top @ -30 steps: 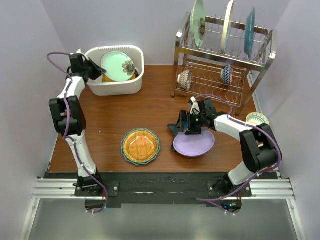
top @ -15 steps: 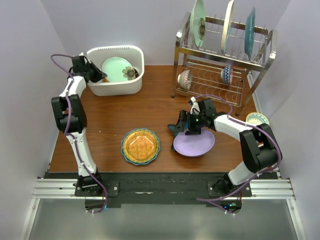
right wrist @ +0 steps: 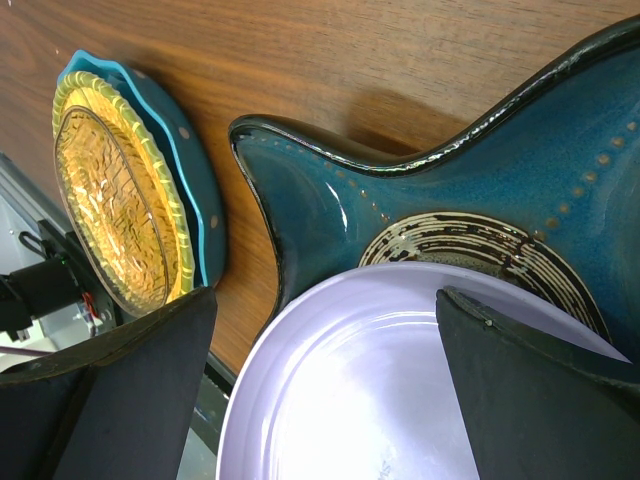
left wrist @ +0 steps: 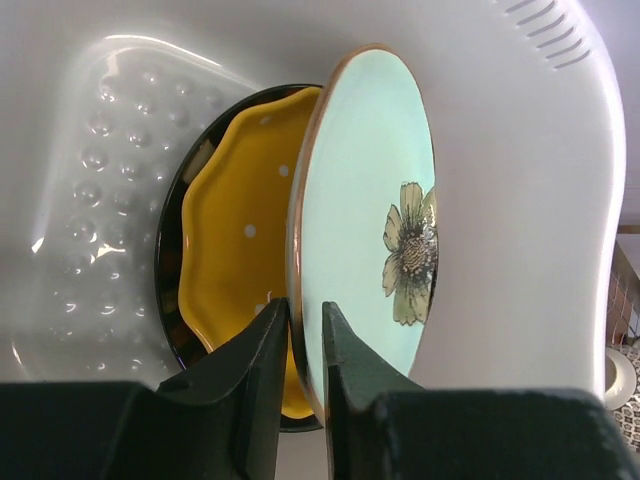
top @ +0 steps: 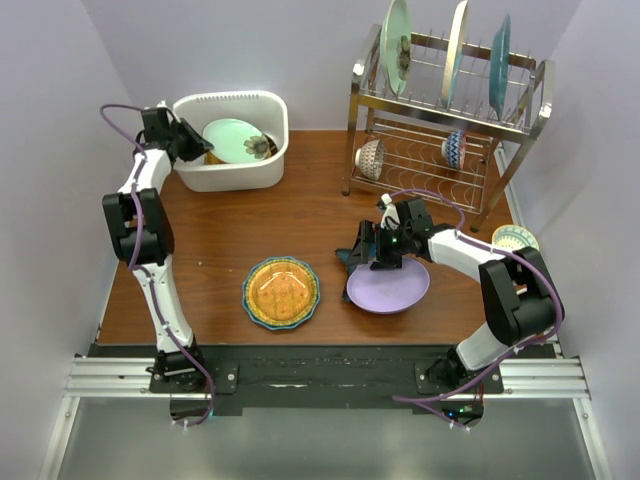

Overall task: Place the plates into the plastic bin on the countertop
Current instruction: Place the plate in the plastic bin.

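Observation:
The white plastic bin stands at the back left of the countertop. Inside it a mint plate with a flower leans on edge against an orange dotted plate and a black-rimmed one. My left gripper straddles the mint plate's rim, its jaws slightly parted. My right gripper is open wide over the lavender plate, which lies on a blue star-shaped plate. To their left, an amber plate sits on the wood.
A steel wire rack at the back right holds three upright plates and two small bowls. A small patterned dish lies at the right edge. The bin's wall is close beside the mint plate.
The mint plate has sunk lower into the bin with my left gripper following it. The left jaws have parted a little from the rim. The right arm has not moved.

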{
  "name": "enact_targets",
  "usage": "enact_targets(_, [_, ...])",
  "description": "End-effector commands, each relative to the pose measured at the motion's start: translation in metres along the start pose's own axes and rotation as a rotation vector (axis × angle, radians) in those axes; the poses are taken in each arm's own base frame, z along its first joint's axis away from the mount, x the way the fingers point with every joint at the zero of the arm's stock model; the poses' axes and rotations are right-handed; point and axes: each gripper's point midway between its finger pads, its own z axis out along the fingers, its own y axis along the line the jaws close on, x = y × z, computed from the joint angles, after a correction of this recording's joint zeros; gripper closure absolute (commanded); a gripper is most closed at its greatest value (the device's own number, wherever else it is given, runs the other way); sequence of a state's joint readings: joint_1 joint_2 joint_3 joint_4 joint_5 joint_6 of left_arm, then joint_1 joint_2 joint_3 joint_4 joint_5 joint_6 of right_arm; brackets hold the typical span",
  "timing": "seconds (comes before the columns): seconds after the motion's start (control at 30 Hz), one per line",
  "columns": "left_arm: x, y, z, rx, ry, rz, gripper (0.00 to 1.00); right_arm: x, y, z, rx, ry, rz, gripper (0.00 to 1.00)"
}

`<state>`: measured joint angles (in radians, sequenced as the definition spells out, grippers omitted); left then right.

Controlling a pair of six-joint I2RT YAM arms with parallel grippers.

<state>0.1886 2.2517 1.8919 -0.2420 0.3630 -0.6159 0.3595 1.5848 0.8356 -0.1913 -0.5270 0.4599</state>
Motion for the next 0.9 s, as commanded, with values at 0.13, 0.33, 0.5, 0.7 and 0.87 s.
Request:
enact_targets(0.13, [-0.043, -0.034, -0.018, 0.098, -0.094, 0.08, 0.7, -0.004, -0.001, 0.004, -0.006, -0.026, -0.026, 0.04])
enact_targets(0.33, [-0.04, -0.033, -0.019, 0.095, -0.078, 0.086, 0.59, -0.003, -0.001, 0.003, -0.006, -0.026, -0.025, 0.04])
enact_targets(0.5, [-0.039, -0.035, -0.023, 0.098, -0.072, 0.091, 0.52, -0.002, 0.0, 0.002, -0.009, -0.029, -0.027, 0.04])
enact_targets(0.7, [-0.036, -0.038, -0.029, 0.101, -0.038, 0.064, 0.43, -0.002, 0.0, 0.001, -0.01, -0.033, -0.025, 0.04])
enact_targets(0.87, [-0.042, -0.038, -0.033, 0.077, -0.045, 0.081, 0.4, -0.003, 0.001, 0.0, -0.012, -0.036, -0.025, 0.04])
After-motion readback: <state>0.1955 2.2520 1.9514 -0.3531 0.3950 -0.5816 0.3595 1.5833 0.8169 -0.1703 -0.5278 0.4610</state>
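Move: The green plate leans in the plastic bin, its near left rim between the left fingertips. Its middle is about 8 cm to the right, 3 cm farther out and 3 cm lower. The yellow plate's middle is some 7 cm right, 2 cm ahead and 6 cm below, while the bin's middle is about 5 cm right, 2 cm ahead and 5 cm below. From the right hand, the green plate is roughly 32 cm ahead, 30 cm left and 3 cm higher. Keep the left gripper at the green plate's rim inside the bin and go on spreading the fingers, from about a quarter to a bit over half open, so the rim is freed. Lift scarcely 1 cm as they part, then ease back by about 1 cm, with hardly any turn of the wrist. Leave the left fingertip against the rim and swing the right finger clear of it. ##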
